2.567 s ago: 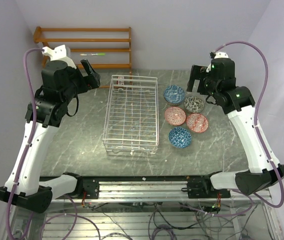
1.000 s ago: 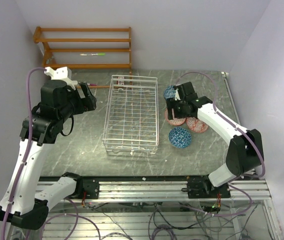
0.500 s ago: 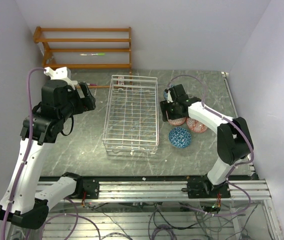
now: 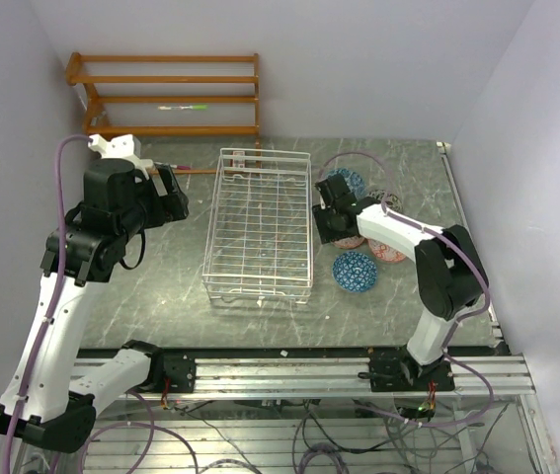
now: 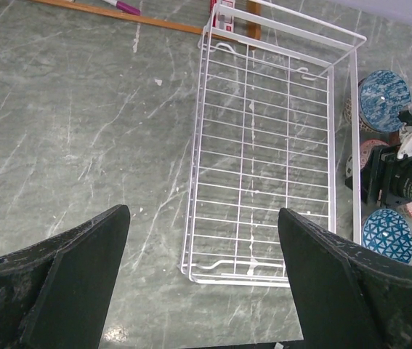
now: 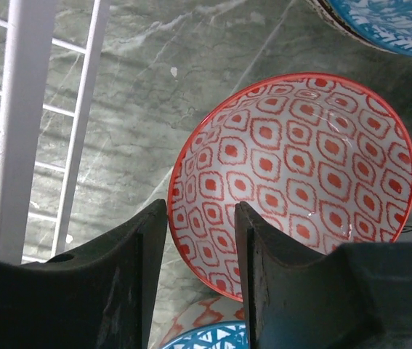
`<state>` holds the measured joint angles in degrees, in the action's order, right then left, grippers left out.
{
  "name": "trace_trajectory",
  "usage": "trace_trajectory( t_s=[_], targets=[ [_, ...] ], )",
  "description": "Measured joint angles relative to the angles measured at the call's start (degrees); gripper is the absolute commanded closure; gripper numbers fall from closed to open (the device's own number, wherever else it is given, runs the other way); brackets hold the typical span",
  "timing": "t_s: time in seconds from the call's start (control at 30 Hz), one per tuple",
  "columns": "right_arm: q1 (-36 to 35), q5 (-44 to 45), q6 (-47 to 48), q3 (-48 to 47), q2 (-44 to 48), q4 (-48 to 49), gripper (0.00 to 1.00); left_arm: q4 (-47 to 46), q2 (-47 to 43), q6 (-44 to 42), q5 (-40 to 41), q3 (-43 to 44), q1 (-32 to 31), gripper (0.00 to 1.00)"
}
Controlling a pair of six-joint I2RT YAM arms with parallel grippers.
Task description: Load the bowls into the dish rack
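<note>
My right gripper (image 6: 200,211) is low over a red-patterned bowl (image 6: 300,167), one finger outside its left rim and the other inside; the jaws are open, narrowed astride the rim. The bowl rests on the table next to the white wire dish rack (image 4: 265,151). In the top view the gripper (image 4: 331,225) hides most of that bowl. Around it sit a blue bowl (image 4: 356,271), another blue bowl (image 4: 344,181), a grey bowl (image 4: 383,197) and a second red bowl (image 4: 390,252). My left gripper (image 5: 202,214) hangs open high above the table, left of the rack (image 5: 195,167).
An orange wooden slatted shelf (image 4: 171,79) stands against the back wall. A pen and a thin wooden stick (image 5: 140,20) lie on the marble table left of the rack's back end. The rack's white wire wall (image 6: 24,109) runs close to the right gripper's left side.
The right arm came down and left from its raised pose onto the red bowl beside the rack, and its jaws narrowed around the rim. The left arm has barely moved in the last second.
</note>
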<state>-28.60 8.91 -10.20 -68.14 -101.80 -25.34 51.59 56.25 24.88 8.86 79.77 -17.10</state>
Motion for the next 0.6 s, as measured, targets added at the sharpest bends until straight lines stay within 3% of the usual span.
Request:
trace_trajectory(
  t_s=[0.13,0.43,0.6],
  targets=[
    [-1.64,3.78,0.22,-0.02,-1.27,0.04,0.60,0.52,0.00,0.00,0.00,-0.09,0.00,0.05],
    [-3.28,9.05,1.27,-0.11,-2.84,0.70,0.99,0.81,-0.24,0.15,0.00,-1.84,0.00,0.06],
    [-3.34,9.97,1.64,-0.81,-2.69,0.50,1.00,0.76,-0.74,0.66,-0.02,-1.84,0.00,0.06]
  ],
)
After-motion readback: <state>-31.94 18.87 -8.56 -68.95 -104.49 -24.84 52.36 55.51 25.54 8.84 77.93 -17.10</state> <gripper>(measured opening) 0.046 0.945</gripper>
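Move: The pink bowl's middle is about 4 cm to the right of the right hand, 2 cm ahead and 3 cm below, so its left rim already lies between the parted fingers. From that hand, the blue bowl stack is about 13 cm ahead and 4 cm right, the dark blue bowl 9 cm back and 6 cm right, and the rack's middle 18 cm left and 1 cm ahead. From the left hand, the pink bowl is roughly 40 cm right, 11 cm ahead and 31 cm below. The pink bowl's near-left rim gets pinched by the right hand, one finger inside the bowl and the other outside: the hand sinks about 1.5 cm astride the rim, tilting some 10 degrees so the fingertips swing right, and the half-open fingers close fully as it bottoms out. It then eases up a little under 1 cm, drifting slightly forward. ##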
